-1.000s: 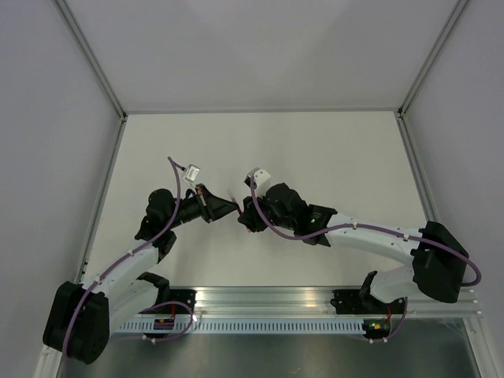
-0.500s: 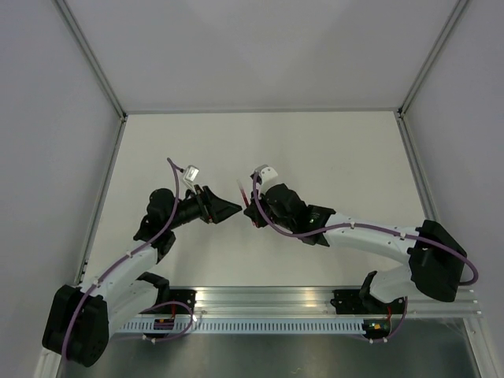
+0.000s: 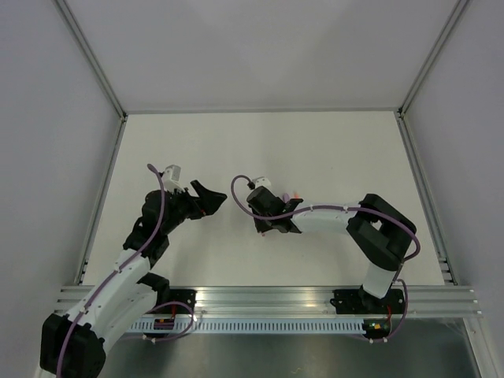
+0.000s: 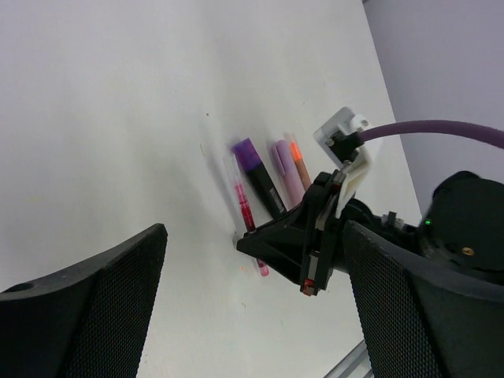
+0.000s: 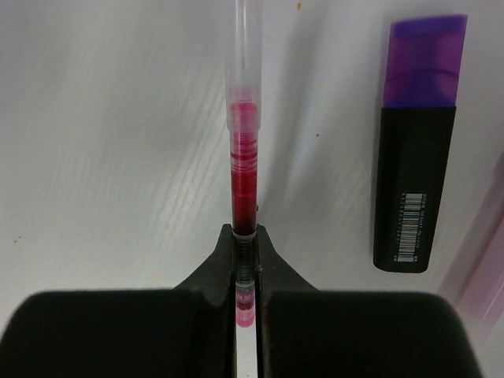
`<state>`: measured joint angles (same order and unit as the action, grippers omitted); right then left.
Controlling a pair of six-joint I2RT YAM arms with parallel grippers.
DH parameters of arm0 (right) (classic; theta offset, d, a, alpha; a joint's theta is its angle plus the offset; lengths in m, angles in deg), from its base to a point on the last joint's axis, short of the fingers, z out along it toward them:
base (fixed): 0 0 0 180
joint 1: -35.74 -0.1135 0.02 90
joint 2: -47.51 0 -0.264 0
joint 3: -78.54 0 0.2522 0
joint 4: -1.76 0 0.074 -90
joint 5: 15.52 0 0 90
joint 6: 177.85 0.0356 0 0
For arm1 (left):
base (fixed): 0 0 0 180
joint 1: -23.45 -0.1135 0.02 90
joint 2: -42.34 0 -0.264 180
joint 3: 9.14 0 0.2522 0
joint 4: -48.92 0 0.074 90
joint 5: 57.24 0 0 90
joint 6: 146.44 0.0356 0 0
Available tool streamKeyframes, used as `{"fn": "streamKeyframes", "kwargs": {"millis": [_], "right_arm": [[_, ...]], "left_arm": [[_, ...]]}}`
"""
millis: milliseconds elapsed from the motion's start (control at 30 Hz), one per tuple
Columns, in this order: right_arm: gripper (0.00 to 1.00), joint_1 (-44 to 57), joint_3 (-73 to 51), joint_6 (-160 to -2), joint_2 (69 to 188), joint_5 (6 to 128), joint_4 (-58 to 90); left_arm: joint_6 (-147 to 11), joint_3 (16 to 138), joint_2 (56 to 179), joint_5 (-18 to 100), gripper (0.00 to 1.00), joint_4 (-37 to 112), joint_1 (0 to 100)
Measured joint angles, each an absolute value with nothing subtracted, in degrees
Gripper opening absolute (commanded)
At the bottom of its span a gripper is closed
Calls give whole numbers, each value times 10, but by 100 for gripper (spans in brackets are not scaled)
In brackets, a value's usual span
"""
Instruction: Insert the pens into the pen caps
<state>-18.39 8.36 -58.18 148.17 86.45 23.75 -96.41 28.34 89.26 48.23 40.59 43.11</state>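
Note:
My right gripper is shut on the thin red pen, low over the table; the pen's clear end points away from the fingers. To its right lies the stubby black marker with its purple pen cap on. In the left wrist view the red pen, black marker, pale lilac pen and orange pen lie side by side. My left gripper stands wide open and holds nothing, left of the right gripper. No loose pen caps show.
The white table is walled by pale panels with metal posts. An aluminium rail runs along the near edge by the arm bases. The right arm's elbow is folded up to the right of the pens.
The grippers met mid-table over the red pen. My left gripper opened and drew back left; my right gripper shut on the pen and carried it down beside the other pens.

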Motion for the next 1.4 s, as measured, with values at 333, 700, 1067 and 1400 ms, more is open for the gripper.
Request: {"fn": "streamKeyframes", "kwargs": {"millis": [333,700,1067,1400], "right_arm": [[30,-155,60,-555,1508,869,260],[37,-145,47,-553,1513,874,278],[95,-142,33,-582,1323,908,344],[98,-130,230,-561,1069,1080,261]], "left_arm": [[-960,279,805,405,96,394,431],[-959,279,829,403,96,378,431],[-941,278,860,447,100,401,431],[-908,279,906,541,100,439,441]]}}
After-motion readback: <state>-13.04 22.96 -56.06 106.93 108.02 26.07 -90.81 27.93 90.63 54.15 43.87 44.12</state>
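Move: The right gripper is pinching the capped red pen near its tail, low over the table; the pen's middle lies about 3 cm ahead and 2 cm left, roughly level with the fingers. The black marker lies 5 cm ahead and 3 cm right, the lilac pen 4 ahead and 7 right, the orange pen 5 ahead and 10 right, all some 2 cm lower. From the empty left gripper the red pen is about 10 cm right, 2 cm ahead and 15 cm below. Lower the right gripper a final centimetre and part its fingers to let go of the red pen on the table, easing about 2.5 cm forward and slightly right. Then lift some 17 cm, opening wide, and swing about 10 cm right past the row of pens, tipping the fingers up and turning clockwise. Meanwhile bring the open left gripper briefly up and left, then back right. ##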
